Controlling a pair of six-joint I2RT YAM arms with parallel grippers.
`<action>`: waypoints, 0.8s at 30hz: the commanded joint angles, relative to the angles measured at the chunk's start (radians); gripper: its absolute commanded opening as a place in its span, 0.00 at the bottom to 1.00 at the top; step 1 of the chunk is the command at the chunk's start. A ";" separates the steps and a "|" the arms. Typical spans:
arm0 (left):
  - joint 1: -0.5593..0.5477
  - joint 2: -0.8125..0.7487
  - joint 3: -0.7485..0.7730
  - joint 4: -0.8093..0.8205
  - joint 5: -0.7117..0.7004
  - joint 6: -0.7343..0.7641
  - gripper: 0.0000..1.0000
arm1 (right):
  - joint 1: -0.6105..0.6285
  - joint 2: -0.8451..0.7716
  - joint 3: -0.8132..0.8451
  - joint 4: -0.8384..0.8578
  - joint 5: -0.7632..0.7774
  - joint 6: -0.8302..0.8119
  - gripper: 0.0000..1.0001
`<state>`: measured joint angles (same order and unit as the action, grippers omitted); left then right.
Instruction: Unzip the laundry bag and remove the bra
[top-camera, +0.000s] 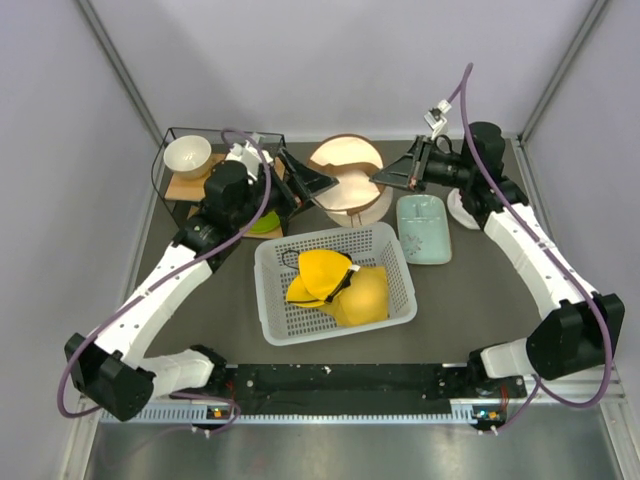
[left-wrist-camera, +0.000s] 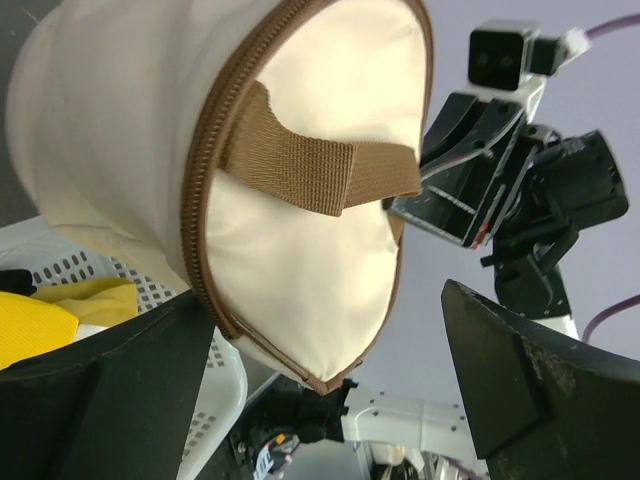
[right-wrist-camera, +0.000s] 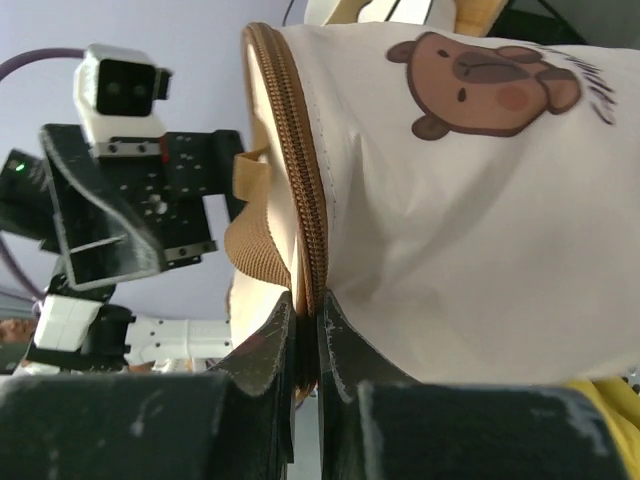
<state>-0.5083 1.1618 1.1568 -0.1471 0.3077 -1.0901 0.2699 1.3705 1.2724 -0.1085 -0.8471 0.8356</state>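
Note:
The cream laundry bag (top-camera: 348, 180) is held up over the back middle of the table, between my two grippers. In the left wrist view its round end (left-wrist-camera: 300, 240) faces me, with a brown strap (left-wrist-camera: 310, 160) and a brown zipper (left-wrist-camera: 200, 200) that looks closed. My left gripper (top-camera: 318, 184) is open; the bag's lower edge sits between its jaws (left-wrist-camera: 330, 400) without touching them. My right gripper (top-camera: 388, 178) is shut on the bag's zipper seam (right-wrist-camera: 308, 320). A brown bear print (right-wrist-camera: 480, 80) shows on the bag's side. The bra is hidden.
A white lattice basket (top-camera: 275, 300) with a yellow padded garment (top-camera: 335, 285) stands in front of the bag. A pale green tray (top-camera: 423, 228) lies to the right. A wire rack (top-camera: 170, 185) holding a white bowl (top-camera: 187, 155) stands at the back left.

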 joint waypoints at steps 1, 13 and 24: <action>0.004 0.047 0.023 0.090 0.165 0.038 0.99 | -0.011 0.010 0.067 0.027 -0.151 -0.038 0.00; 0.004 0.081 0.012 0.121 0.163 0.003 0.12 | -0.011 0.038 0.058 -0.020 -0.182 -0.082 0.00; 0.005 0.121 0.037 0.081 0.110 -0.071 0.00 | -0.012 -0.270 0.058 -0.427 0.236 -0.535 0.94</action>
<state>-0.5003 1.2686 1.1553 -0.1280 0.4324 -1.1278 0.2569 1.2881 1.3403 -0.4618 -0.7395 0.5037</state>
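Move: The left part of the laundry bag's zip rim lies about 2 cm to my open left hand's right and 3 cm below, level with it fore and aft. The bag's middle, with my right fingers already pinching the rim's other side, is some 4 cm farther out, 4 cm right and 5 cm below. The white basket's middle is about 32 cm below my left hand, 4 cm back and 2 cm right. From my right hand that left rim is about 7 cm left, 2 cm back and 2 cm below. I ease my left hand down about 3 cm and 2 cm to the right onto the bag's brown zip rim beside the strap, turning slightly clockwise, and shut its fingers to pinch the rim. My right hand keeps its pinch, sinking a little, until that grip is closed; then it opens wide, comes off the rim and draws away right and back about 3 cm, its left side dipping some 15 degrees. ##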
